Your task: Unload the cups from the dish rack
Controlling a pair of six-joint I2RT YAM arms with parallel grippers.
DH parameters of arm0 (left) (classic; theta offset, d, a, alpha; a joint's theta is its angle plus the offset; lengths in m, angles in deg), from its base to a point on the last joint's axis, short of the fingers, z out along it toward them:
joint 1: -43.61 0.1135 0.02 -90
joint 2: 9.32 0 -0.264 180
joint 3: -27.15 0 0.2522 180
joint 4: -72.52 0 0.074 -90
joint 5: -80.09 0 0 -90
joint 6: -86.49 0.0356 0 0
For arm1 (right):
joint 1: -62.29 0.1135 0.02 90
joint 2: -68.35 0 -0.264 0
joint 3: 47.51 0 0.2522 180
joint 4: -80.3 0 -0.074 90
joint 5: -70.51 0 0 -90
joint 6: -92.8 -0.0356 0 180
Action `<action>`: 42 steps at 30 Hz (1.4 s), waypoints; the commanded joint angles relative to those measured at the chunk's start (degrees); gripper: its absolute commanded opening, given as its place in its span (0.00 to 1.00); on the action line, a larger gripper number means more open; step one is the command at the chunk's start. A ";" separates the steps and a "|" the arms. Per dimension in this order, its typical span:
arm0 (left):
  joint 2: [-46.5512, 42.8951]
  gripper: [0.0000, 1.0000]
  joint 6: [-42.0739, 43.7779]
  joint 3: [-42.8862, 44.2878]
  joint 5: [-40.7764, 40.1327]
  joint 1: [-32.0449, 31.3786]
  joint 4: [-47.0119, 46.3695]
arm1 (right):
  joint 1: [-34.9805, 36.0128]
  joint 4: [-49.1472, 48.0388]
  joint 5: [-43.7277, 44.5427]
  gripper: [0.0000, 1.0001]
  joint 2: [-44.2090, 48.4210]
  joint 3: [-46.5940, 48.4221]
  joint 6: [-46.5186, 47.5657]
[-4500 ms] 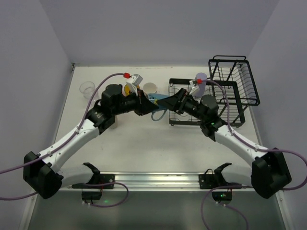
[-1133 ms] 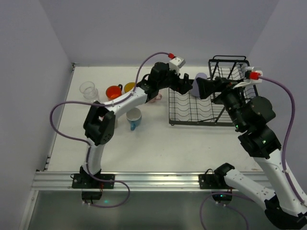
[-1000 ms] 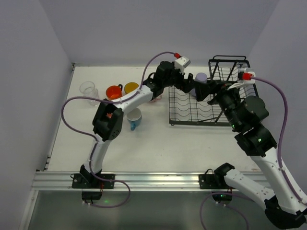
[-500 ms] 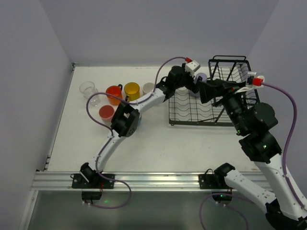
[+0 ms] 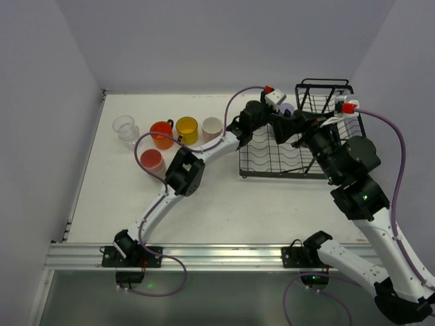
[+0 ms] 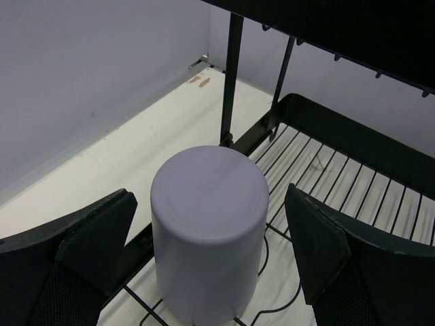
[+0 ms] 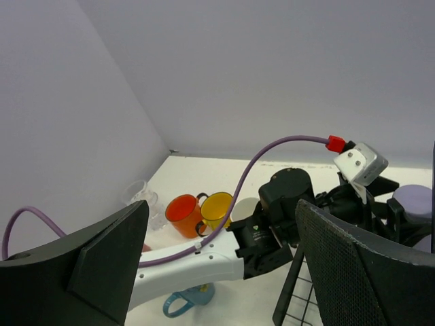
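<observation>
A lavender tumbler [image 6: 207,224] stands upside down on the flat ribbed part of the black dish rack [image 6: 353,146], at the middle of its far edge. My left gripper [image 6: 211,234] is open, one finger on each side of the tumbler with a gap to each. From above, the left gripper [image 5: 279,119] reaches over the rack [image 5: 272,155] to the tumbler [image 5: 287,109]. My right gripper [image 5: 297,129] hovers open and empty just to the right. On the table stand a clear glass [image 5: 124,126], orange mug [image 5: 162,134], yellow mug [image 5: 186,129], pale pink mug [image 5: 213,125] and salmon-pink tumbler [image 5: 151,160].
A blue mug [image 7: 185,303] sits under my left arm's forearm, hidden from above. The rack's raised basket [image 5: 331,102] stands just to the right of the lavender tumbler. The back wall runs close behind the rack.
My left arm has stretched further right across the rack, bringing its open fingers around the lavender tumbler and uncovering the cups on the table. The right gripper has risen and shifted sideways.
</observation>
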 commanded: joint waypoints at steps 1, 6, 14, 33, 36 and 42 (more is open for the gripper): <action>1.39 1.00 -0.81 2.99 -3.25 0.02 -8.30 | -0.22 -2.49 -2.02 0.91 0.01 -0.10 0.65; 3.76 0.99 -0.55 4.40 -4.57 0.11 -10.67 | -0.13 -2.58 -2.55 0.91 -0.17 -0.36 0.65; 2.53 0.73 0.59 1.07 -3.95 0.20 -11.90 | -0.22 -2.93 -1.93 0.91 -0.69 -0.72 0.65; -43.75 0.38 0.24 -43.75 -4.65 0.02 -25.18 | -0.22 -6.35 -5.35 0.91 -2.19 -2.47 -3.38; -50.61 0.36 -2.04 -49.73 -6.58 0.11 -25.18 | -0.22 -11.08 -7.73 0.91 0.00 -5.63 -6.81; -65.65 0.34 -14.15 -63.52 -8.70 2.04 -26.32 | -0.22 -22.51 -11.16 0.89 8.97 -17.14 -15.77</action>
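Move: The purple cup stands upside down in the lower rack, already between the open left fingers, its middle about 2 cm farther out, 2 cm right and 2 cm below that hand. The upper rack tier is some 15 cm to the left hand's right, level in reach and about 8 cm higher; the white-pink mug is roughly 24 cm to its left, also level in reach, 8 cm lower. From the right hand, the cup lies about 27 cm ahead, 6 cm right and 31 cm below. Ease the left gripper about 1 cm forward around the purple cup and shut the fingers on its sides. Then lift it up out of the rack, rising about 27 cm while drawing back and left towards the mugs, and tilt the fingers up some 25 degrees. Late on, let the open right gripper sink about 3 cm and shift slightly left. ##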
